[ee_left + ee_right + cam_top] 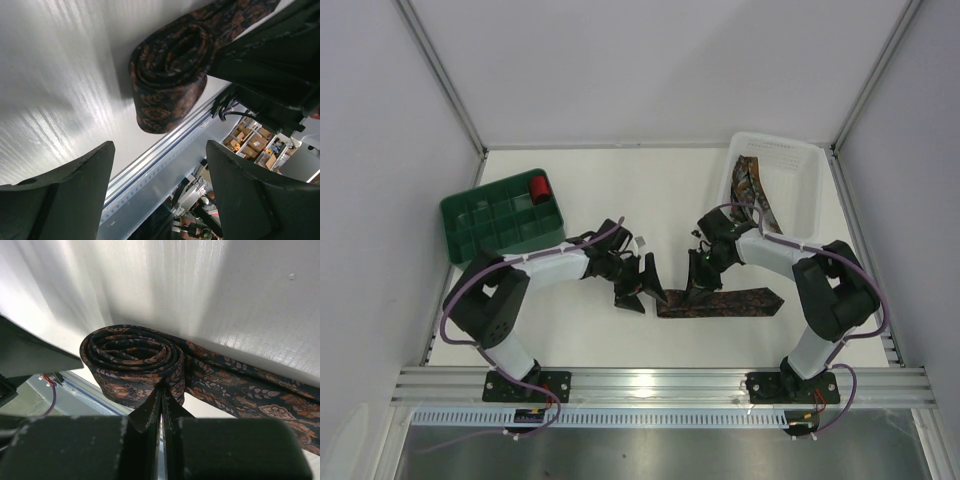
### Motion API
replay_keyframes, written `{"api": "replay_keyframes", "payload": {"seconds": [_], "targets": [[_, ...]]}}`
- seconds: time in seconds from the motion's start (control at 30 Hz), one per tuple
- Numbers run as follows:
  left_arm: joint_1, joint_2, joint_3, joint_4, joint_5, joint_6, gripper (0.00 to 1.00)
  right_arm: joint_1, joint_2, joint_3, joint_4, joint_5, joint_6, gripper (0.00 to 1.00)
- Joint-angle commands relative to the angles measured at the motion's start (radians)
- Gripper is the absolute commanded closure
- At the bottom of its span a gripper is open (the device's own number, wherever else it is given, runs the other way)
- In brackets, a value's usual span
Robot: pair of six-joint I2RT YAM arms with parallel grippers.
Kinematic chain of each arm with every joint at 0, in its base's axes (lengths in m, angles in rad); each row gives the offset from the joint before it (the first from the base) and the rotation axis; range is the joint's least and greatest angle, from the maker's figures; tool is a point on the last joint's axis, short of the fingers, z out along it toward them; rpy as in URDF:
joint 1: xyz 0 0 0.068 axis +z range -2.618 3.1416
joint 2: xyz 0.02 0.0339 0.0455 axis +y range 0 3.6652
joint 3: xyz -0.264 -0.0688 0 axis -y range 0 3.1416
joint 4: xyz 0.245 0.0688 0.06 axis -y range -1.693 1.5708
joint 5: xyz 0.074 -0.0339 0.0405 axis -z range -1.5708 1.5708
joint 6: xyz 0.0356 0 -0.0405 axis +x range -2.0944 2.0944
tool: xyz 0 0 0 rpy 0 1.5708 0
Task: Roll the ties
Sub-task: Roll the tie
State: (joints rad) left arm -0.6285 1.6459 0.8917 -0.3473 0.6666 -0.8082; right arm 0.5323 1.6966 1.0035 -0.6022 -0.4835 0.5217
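Observation:
One patterned tie (725,302) lies on the table near the front edge. Its left end is wound into a roll (132,357) and the rest (245,392) stretches flat to the right. My right gripper (161,392) is shut, its tips pinching the roll's outer layer. My left gripper (160,150) stands open just left of the roll (167,75), with nothing between its fingers. In the overhead view the two grippers, left (645,285) and right (698,283), flank the roll. A second tie (752,190) lies in the white bin (800,165).
A green compartment tray (500,222) at the back left holds a small red roll (540,187). The aluminium rail (660,382) runs along the table's front edge, close to the tie. White walls enclose the table.

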Motion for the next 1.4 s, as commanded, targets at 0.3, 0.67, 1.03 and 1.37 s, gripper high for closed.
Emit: {"api": "replay_keyframes", "payload": {"seconds": [0.3,0.67,1.03,1.37], "targets": [[-0.004,0.133,0.082,0.068,0.050,-0.045,0.24,-0.003,0.024,-0.017,0.042,-0.006,-0.022,0.94],[-0.027,0.222,0.138,0.064,0.054,-0.062,0.39,-0.003,0.035,-0.016,0.050,-0.007,-0.020,0.94],[-0.028,0.213,0.222,-0.106,-0.012,0.047,0.80,0.018,0.061,-0.008,0.068,-0.017,0.001,0.94],[-0.028,0.140,0.277,-0.280,-0.101,0.145,0.85,0.070,0.090,0.024,0.104,-0.030,0.057,0.94]]}}
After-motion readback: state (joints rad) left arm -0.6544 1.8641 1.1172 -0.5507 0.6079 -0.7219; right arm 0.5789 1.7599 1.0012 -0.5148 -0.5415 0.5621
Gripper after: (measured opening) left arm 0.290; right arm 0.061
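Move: The tie's roll sits about 5 cm to the right of the open left hand, barely 1 cm ahead and some 4 cm lower. The right hand's shut tips are already at the roll's right part, with the roll's middle about 3 cm to their left, 1 cm back and 1 cm lower. From the right hand, the middle of the unrolled tail lies roughly 13 cm to the right, 1 cm back and 2 cm lower; the white basket stands about 21 cm right and 28 cm ahead, nearly level in height. The left hand sinks about 3.5 cm while easing nearly 3 cm right and a little forward to the roll's left end, then closes its wide-open fingers and pinches it, stopping well short of shut with the roll between the pads. With that grip it draws back left by nearly 2 cm, rising slightly and rolling its left side up some 5 degrees, while the right hand, tips still shut at the roll's right part, settles 1 cm and follows left about 2.5 cm, mostly at the end. ##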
